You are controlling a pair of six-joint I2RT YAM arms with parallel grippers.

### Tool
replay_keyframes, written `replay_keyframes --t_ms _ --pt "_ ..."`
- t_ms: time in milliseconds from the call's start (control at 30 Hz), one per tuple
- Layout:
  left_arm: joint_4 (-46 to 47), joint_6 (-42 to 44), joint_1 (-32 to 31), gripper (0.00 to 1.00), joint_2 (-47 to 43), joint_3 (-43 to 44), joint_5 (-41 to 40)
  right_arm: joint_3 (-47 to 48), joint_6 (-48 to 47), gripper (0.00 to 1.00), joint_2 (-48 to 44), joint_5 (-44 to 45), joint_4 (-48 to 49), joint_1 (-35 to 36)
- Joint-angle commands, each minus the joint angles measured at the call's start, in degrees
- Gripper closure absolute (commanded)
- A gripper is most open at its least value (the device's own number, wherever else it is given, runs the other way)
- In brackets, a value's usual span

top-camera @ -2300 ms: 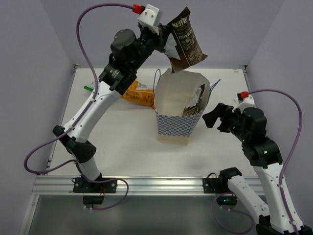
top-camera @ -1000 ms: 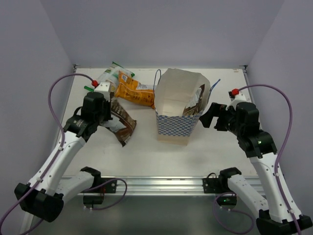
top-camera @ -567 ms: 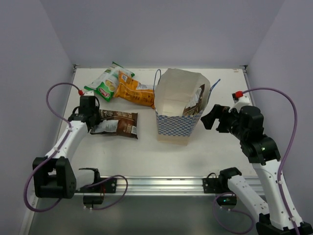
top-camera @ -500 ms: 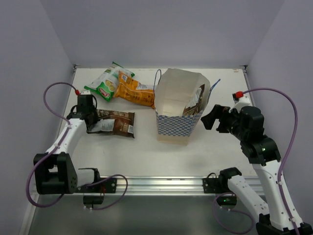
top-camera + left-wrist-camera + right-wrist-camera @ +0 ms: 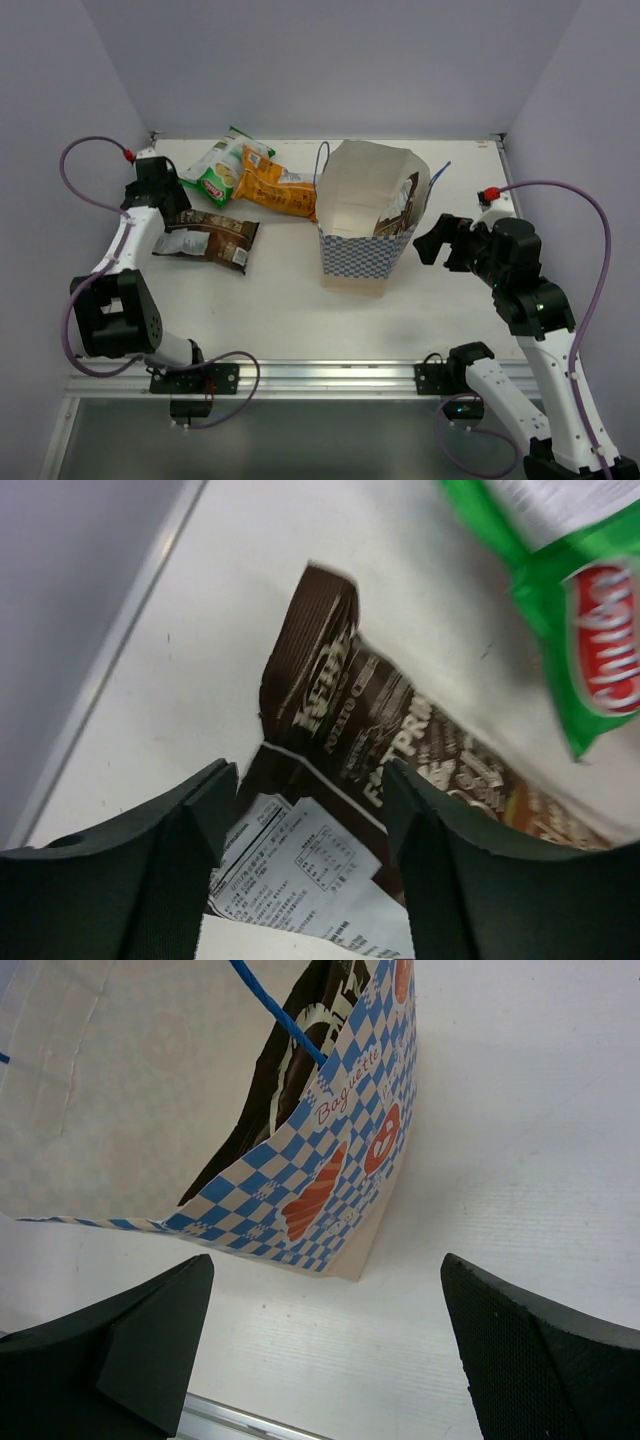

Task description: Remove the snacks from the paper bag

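The checked paper bag (image 5: 358, 262) stands upright at mid table, and its wall fills the right wrist view (image 5: 345, 1150). One dark brown packet (image 5: 402, 208) leans inside it (image 5: 285, 1100). The other brown packet (image 5: 206, 241) lies flat at the left (image 5: 370, 720). The green and white packet (image 5: 220, 170) and the orange packet (image 5: 280, 190) lie behind it. My left gripper (image 5: 166, 212) is open, its jaws either side of the brown packet's near end (image 5: 300, 785). My right gripper (image 5: 426, 243) is open and empty just right of the bag (image 5: 322, 1272).
Thin blue string handles (image 5: 322, 160) stick out of the bag at the back (image 5: 275, 1010). The table's left rail (image 5: 130, 215) runs close beside my left gripper. The green packet's edge (image 5: 580, 600) lies just beyond the brown one.
My left arm carried the brown packet down from above the bag to the table's left, laid it flat and opened. It then drew back to the far left; the packet slid left.
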Motion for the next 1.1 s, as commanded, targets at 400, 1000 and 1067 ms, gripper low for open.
replay_keyframes --t_ms 400,1000,1067 --pt "-9.40 -8.11 -23.34 0.00 -7.47 36.29 10.96 6.22 0.39 0.01 1.71 4.63 0.15 -0.29" --pt "-9.40 -8.21 -61.77 0.03 11.24 60.37 7.54 3.24 3.65 0.01 -0.13 6.75 0.06 -0.29" --pt "-9.14 -8.21 -63.96 0.06 13.70 61.78 7.01 2.89 3.82 0.01 -0.66 7.10 -0.37 -0.38"
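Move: The last brown snack, leaning inside the paper bag, is some 55 cm to the left hand's right, about level ahead and at about its height; it lies roughly 14 cm ahead, 5 left and 13 below the right hand. The paper bag's middle is about 48 cm right of the left hand and 6 back. Around the left hand, about 9 cm lower: the laid-out brown snack 8 right and 1 back, the green snack 12 right and 18 ahead, the orange snack 28 right and 12 ahead. Away from the laid-out brown snack and back towards the one left in the paper bag goes the left hand: it climbs steeply, easing slightly forward, then sweeps right and a little back, nearly 50 cm across and 30-odd up, ending high over the bag's mouth. Its half-open fingers open fully as it swings clockwise, tipping up from steeply down to nearly level. The open right hand rises about 2 cm beside the bag. ##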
